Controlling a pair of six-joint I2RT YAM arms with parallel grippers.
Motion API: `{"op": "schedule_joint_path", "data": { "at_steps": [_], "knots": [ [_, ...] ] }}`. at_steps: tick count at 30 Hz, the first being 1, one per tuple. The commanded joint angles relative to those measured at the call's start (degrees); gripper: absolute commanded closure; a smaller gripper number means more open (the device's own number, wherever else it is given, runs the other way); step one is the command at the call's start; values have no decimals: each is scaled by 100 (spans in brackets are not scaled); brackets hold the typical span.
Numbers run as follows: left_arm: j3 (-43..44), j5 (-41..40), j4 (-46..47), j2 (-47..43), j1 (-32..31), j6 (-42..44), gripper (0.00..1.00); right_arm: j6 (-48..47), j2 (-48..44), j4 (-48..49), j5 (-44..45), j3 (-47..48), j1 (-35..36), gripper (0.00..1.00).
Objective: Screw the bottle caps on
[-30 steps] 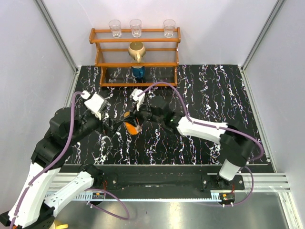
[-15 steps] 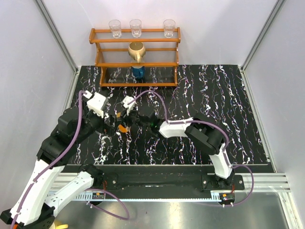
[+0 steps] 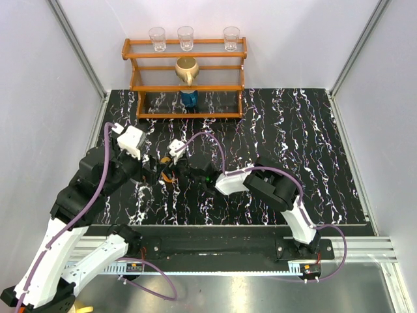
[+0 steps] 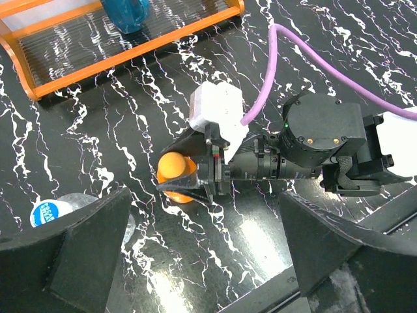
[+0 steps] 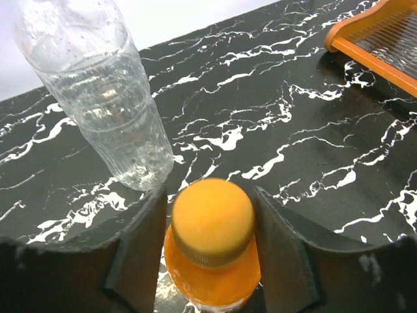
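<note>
A small orange bottle (image 5: 212, 283) stands on the black marbled table with the orange bottle cap (image 5: 212, 218) on its neck. My right gripper (image 5: 212, 225) straddles the cap, open, with a thin gap on each side between the cap and its fingers (image 5: 140, 251). Seen from the left wrist, the orange bottle (image 4: 174, 171) sits between those dark fingers. A clear bottle (image 5: 104, 98) stands just beside it, and its white, blue-rimmed cap (image 4: 49, 212) shows by my left finger. My left gripper (image 4: 202, 261) hovers wide open, holding nothing. From above, the orange bottle (image 3: 168, 175) lies between both wrists.
A wooden rack (image 3: 186, 85) stands at the back with three clear glasses (image 3: 186, 37) on top, a tan pitcher (image 3: 187, 68) and a dark blue container (image 3: 189, 98). The right arm's purple cable (image 4: 293, 45) arcs over the table. White walls close in on both sides.
The right arm has swung left, carrying the orange bottle toward the left gripper, and its jaws have eased slightly apart. The left wrist has shifted a little.
</note>
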Motion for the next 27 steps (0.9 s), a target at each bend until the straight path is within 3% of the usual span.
{"op": "schedule_joint_path", "data": {
  "at_steps": [1,5,10,16,22,26,27],
  "knots": [
    [61,-119,264,83,43,-186,1,-32,42,560,332,-156,72,37],
    [53,-163,326,127,51,-221,1,-41,-46,508,315,-226,81,27],
    [114,-198,352,145,60,-265,1,-76,-195,411,376,-244,125,1],
    [219,-295,606,303,87,-274,1,-41,-1055,-465,473,-209,169,0],
    [579,-181,1195,899,139,-256,1,968,-2847,-3179,1051,-139,160,0],
    [843,-208,1512,1287,280,-160,1,2206,-4058,-6478,2797,352,169,0],
    [878,-199,1538,1348,393,-125,1,2279,-4289,-6845,2924,345,177,0]
  ]
}}
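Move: The right fingers are still round the orange bottle, just under its cap; its middle is within a centimetre or so ahead and about 2 cm below that hand. The clear water bottle stands about 11 cm to the left of the orange one and 1 cm nearer, the blue mug some 28 cm farther out and 7 cm to the right. From the left hand, the orange bottle is about 11 cm ahead, 2 cm right and 21 cm below. The right fingers let go of the orange bottle, opening from half to fully wide while the hand sinks about 1.5 cm. It then pulls away from the bottle, rising some 15 cm and drawing about 9 cm right and slightly back, turning roughly 15 degrees clockwise. Late on, the open, empty left hand moves about 6 cm forward and some 4 cm up. ##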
